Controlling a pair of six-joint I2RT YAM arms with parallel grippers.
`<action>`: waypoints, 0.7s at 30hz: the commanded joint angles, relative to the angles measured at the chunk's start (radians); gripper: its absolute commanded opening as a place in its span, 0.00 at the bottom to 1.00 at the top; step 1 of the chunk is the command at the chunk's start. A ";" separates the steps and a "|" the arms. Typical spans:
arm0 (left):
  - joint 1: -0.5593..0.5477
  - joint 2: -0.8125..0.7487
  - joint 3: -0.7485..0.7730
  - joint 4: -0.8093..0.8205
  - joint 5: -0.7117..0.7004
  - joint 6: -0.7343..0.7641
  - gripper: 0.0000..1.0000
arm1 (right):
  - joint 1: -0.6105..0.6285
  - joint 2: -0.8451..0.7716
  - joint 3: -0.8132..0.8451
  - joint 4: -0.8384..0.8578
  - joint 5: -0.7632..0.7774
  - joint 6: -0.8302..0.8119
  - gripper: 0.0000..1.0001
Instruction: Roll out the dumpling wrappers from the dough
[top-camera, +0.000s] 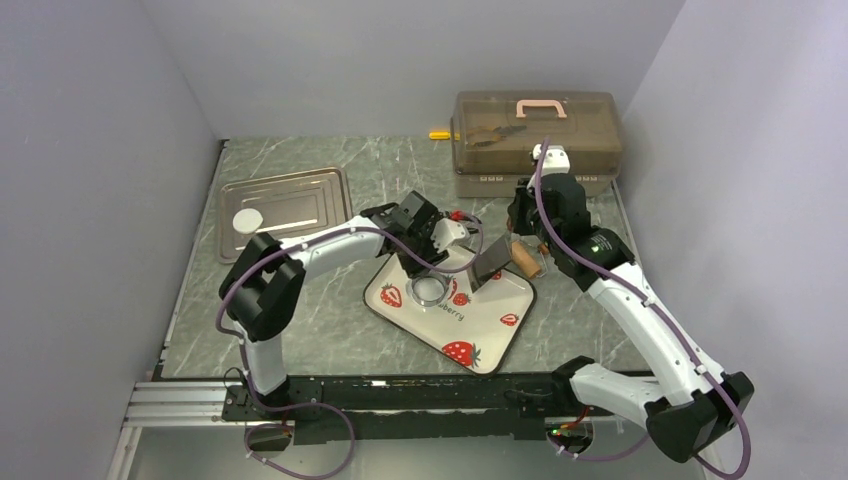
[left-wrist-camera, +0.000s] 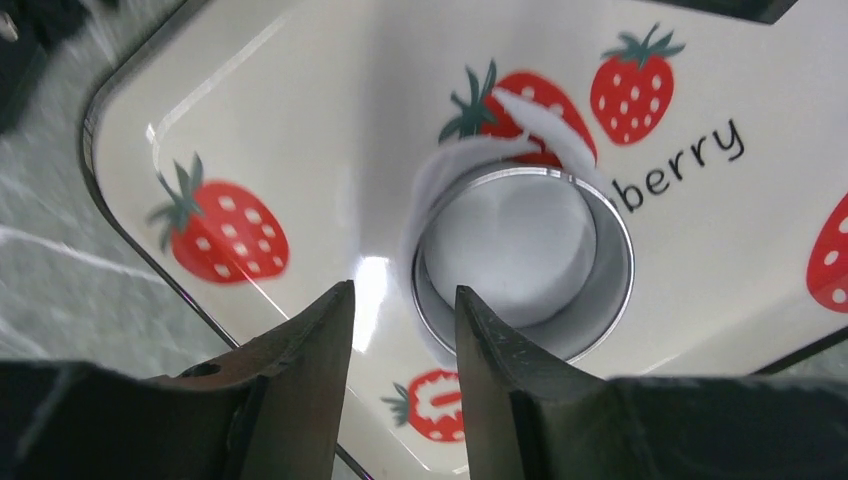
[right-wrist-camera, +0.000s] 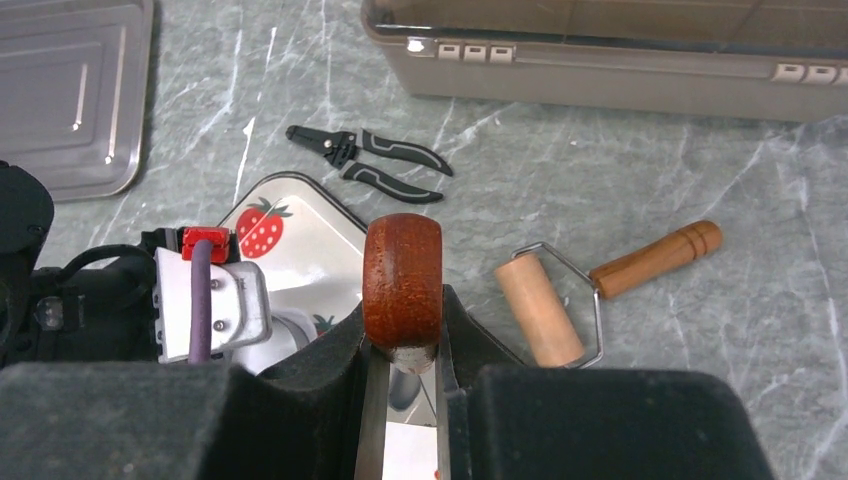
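A steel ring cutter (left-wrist-camera: 600, 300) stands on the strawberry plate (left-wrist-camera: 280, 120), with a round white dumpling wrapper (left-wrist-camera: 500, 245) lying inside it. A torn strip of dough (left-wrist-camera: 445, 165) curls round the outside of the ring. My left gripper (left-wrist-camera: 405, 295) hovers just over the ring's near rim, jaws apart and touching nothing; from above, it (top-camera: 428, 268) hangs over the ring (top-camera: 428, 291). My right gripper (right-wrist-camera: 402, 335) is shut on the red-brown handle of a metal scraper (right-wrist-camera: 402, 270), whose blade (top-camera: 488, 262) is held in the air over the plate's back edge. Another white wrapper (top-camera: 247, 220) rests on the metal tray (top-camera: 300, 200).
A wooden roller with a wire frame (right-wrist-camera: 538, 308) lies on the marble table right of the plate. Black pliers (right-wrist-camera: 370, 160) lie behind the plate. A brown lidded toolbox (top-camera: 535, 140) fills the back right, with a yellow item (top-camera: 440, 134) beside it.
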 joint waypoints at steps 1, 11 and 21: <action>0.000 -0.083 -0.073 -0.030 -0.075 -0.129 0.45 | -0.005 -0.006 0.003 0.091 -0.059 0.026 0.00; 0.000 -0.076 -0.118 -0.002 -0.077 -0.144 0.22 | -0.007 0.039 0.037 0.111 -0.078 0.014 0.00; -0.012 -0.084 -0.145 0.057 0.023 -0.007 0.00 | -0.006 0.045 -0.010 0.222 -0.159 0.024 0.00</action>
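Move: The ring cutter stands in the dough on the strawberry tray, its middle about 4 cm back and 2 cm right of the left hand and some 4 cm below. From that hand the strawberry tray's middle lies 8 cm back and 6 cm right, 6 cm down, and the pliers 12 cm ahead and 7 cm right, as low. From the spatula-holding right hand the ring cutter is roughly 17 cm left, 6 cm back and 24 cm below. The left hand moves about 4 cm diagonally left and back while sinking some 2 cm, tilting slightly and turning a few degrees counter-clockwise, then all but stops and shuts its half-open fingers on the far-left edge of the ring cutter, pinching the thin rim. Meanwhile the right hand keeps its grip on the spatula handle and carries it some 2 cm left and a little forward, dipping about a centimetre on the way and partly rising again. ##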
